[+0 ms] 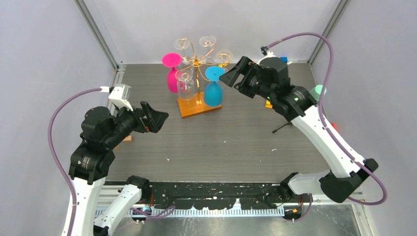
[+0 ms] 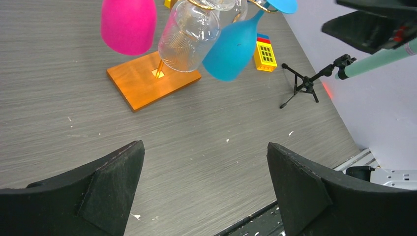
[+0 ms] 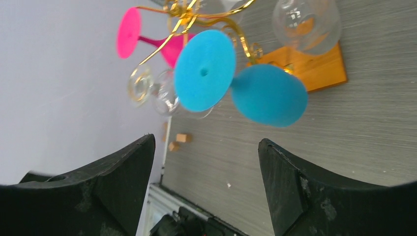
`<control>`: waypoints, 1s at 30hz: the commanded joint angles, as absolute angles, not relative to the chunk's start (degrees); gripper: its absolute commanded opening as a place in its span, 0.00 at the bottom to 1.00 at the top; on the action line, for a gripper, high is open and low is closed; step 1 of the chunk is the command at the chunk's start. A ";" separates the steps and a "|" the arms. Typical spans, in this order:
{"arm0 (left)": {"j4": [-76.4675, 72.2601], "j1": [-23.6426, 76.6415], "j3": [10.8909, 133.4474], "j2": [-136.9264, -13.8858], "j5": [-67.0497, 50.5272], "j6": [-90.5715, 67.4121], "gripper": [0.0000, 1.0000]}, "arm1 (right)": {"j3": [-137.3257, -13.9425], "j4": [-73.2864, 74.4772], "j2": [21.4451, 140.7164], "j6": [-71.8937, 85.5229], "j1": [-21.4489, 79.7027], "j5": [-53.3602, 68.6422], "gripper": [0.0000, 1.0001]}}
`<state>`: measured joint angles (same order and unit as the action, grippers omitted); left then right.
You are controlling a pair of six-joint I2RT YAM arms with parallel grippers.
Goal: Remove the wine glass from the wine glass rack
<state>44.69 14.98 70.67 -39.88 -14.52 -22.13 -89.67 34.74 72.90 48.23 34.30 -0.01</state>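
The wine glass rack (image 1: pixel 197 61) is a gold wire tree on an orange wooden base (image 1: pixel 199 105) at the table's back middle. Hanging upside down from it are a pink wine glass (image 1: pixel 172 73), four clear ones (image 1: pixel 185 83) and a blue one (image 1: pixel 213 88). My right gripper (image 1: pixel 232 73) is open just right of the blue glass, touching nothing. From the right wrist, the blue glass's foot (image 3: pixel 204 70) and bowl (image 3: pixel 269 95) lie beyond the open gripper (image 3: pixel 206 162). My left gripper (image 1: pixel 157 118) hovers open and empty, left of the base (image 2: pixel 147 83).
A small black tripod (image 1: pixel 282 129) stands right of the rack, with a mint-green handle (image 2: pixel 378 61) beside it. A yellow toy block (image 2: pixel 265 54) sits behind the blue glass. Small wooden blocks (image 3: pixel 178 141) lie by the table's left edge. Grey walls enclose three sides.
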 commanded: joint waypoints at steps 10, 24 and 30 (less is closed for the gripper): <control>43.99 14.77 69.33 -39.90 -16.96 -22.24 0.98 | -93.53 28.34 82.23 51.03 35.77 -13.55 0.82; 44.67 14.77 68.56 -39.48 -17.43 -22.68 0.98 | -89.41 21.86 83.52 54.69 35.77 -11.46 0.55; 45.21 14.77 68.61 -39.22 -17.15 -22.68 0.98 | -88.42 21.00 83.63 55.70 35.77 -11.22 0.51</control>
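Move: The blue wine glass hangs foot-up on the rack, its foot about 8 cm ahead of the right hand, some 5 cm to its left and 3 cm below. From that foot, the pink glass's foot lies some 15 cm left and 6 cm farther out, the rack's hub 6 cm left and 5 cm farther out, the near clear glass's foot 10 cm left and level with it. From the left hand, the blue foot is roughly 18 cm ahead and 20 cm right, about level in height. The right hand reaches forward about 7 cm and sinks some 4 cm, drifting a little left late on, towards the foot of the blue wine glass, while the wrist turns about 10 degrees clockwise early in the reach. Slowing as it gets there, it brings the fingers from wide open to about half open, so the tips come right up to the blue foot where it joins the stem, not yet gripping, and whether a pad touches can't be made out. ##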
